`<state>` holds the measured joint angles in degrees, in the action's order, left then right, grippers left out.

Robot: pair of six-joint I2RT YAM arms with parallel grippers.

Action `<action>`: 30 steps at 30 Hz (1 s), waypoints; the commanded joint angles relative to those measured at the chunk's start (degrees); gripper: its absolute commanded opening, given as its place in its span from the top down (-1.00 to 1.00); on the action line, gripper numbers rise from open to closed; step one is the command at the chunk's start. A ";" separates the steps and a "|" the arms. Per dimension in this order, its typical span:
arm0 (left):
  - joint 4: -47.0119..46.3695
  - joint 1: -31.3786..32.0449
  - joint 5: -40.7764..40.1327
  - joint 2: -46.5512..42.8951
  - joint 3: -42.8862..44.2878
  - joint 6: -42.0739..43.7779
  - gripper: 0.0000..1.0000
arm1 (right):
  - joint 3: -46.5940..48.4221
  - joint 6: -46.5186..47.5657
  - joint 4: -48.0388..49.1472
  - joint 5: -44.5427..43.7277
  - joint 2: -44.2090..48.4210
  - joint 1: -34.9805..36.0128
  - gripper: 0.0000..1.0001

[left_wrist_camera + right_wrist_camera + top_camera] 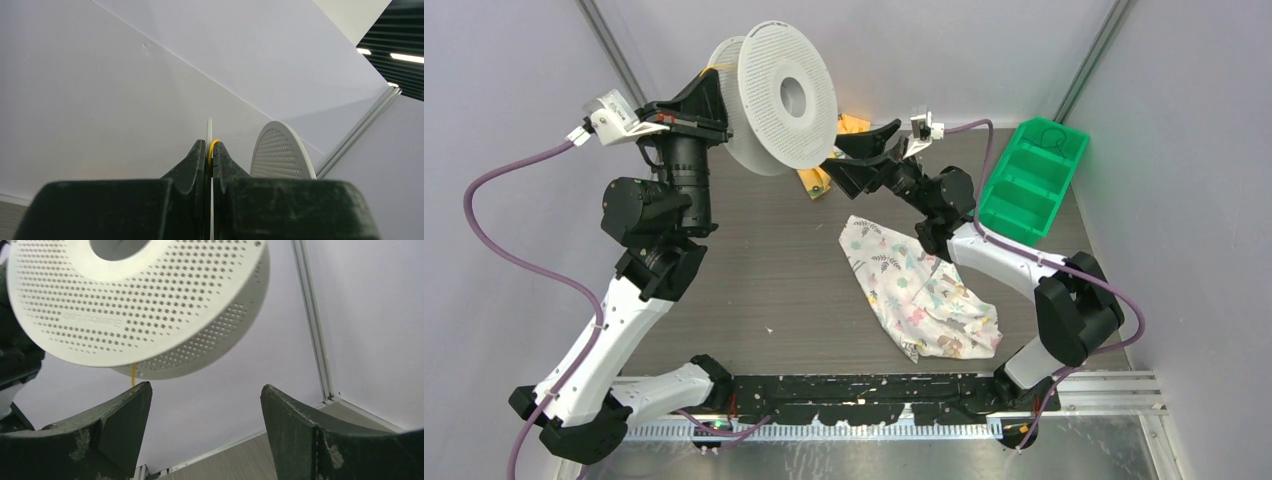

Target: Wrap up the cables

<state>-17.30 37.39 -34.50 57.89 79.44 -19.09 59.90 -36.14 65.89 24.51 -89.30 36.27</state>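
My left gripper [711, 100] is shut on one rim of a white perforated spool [781, 95] and holds it high over the back of the table. In the left wrist view, the shut fingers [200, 160] pinch the thin white rim [209, 127] together with a bit of the yellow cable [213, 146]; the other rim [280, 152] shows to the right. My right gripper [866, 152] is open and empty, just right of and below the spool. In the right wrist view, the spool [135, 305] hangs above my open right gripper [205, 400], and a short yellow cable strand [133, 375] drops from it by the left finger.
A floral cloth [919, 290] lies crumpled on the table right of centre. A green divided bin [1034, 180] stands at the back right. Yellow-orange pieces [815, 182] lie on the table under the spool. White walls enclose the table.
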 commanded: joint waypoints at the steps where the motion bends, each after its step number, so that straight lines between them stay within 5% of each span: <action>1: -6.76 0.13 -0.92 -1.02 2.25 -1.14 0.99 | 3.13 -0.77 4.18 0.80 0.04 1.46 -0.69; 18: -7.30 0.10 -0.39 -1.16 1.53 -0.86 0.99 | 7.14 -1.92 2.56 -0.09 -2.70 4.68 -0.55; 22: -7.35 0.06 -0.40 -1.27 1.30 -0.71 0.99 | 7.58 -1.98 1.85 -0.08 -2.95 4.91 0.16; 25: -7.66 0.10 -0.79 -1.29 0.95 -0.35 0.99 | 7.92 -2.81 1.38 0.71 -3.32 5.00 0.87; 30: -8.05 0.06 -0.77 -0.60 -0.41 0.51 0.99 | 7.87 -4.39 0.00 1.14 -3.62 5.53 0.99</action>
<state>-17.50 37.39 -34.68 57.89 79.13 -18.98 65.49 -39.31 65.17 25.21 -92.92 41.08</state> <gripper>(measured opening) 0.045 0.023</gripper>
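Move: The loose yellow cable at the spool's lower rim is about 4 cm to the open right gripper's left, some 2 cm back and 1 cm above it. From that same hand the spool's middle is roughly 3 cm back, 7 cm left and 12 cm up, and the left gripper about 3 cm back, 15 cm left and 18 cm up. From the left gripper the cable lies about 1 cm ahead, 11 cm right and 17 cm below. Slide the open right gripper about 4 cm left under the spool's lower rim, drawing it back some 2 cm early on and raising it slightly, until the yellow cable sits between the fingertips; then shut the fingers fully and pinch it. Keep the left gripper still, holding the spool by its rim with the cable. ##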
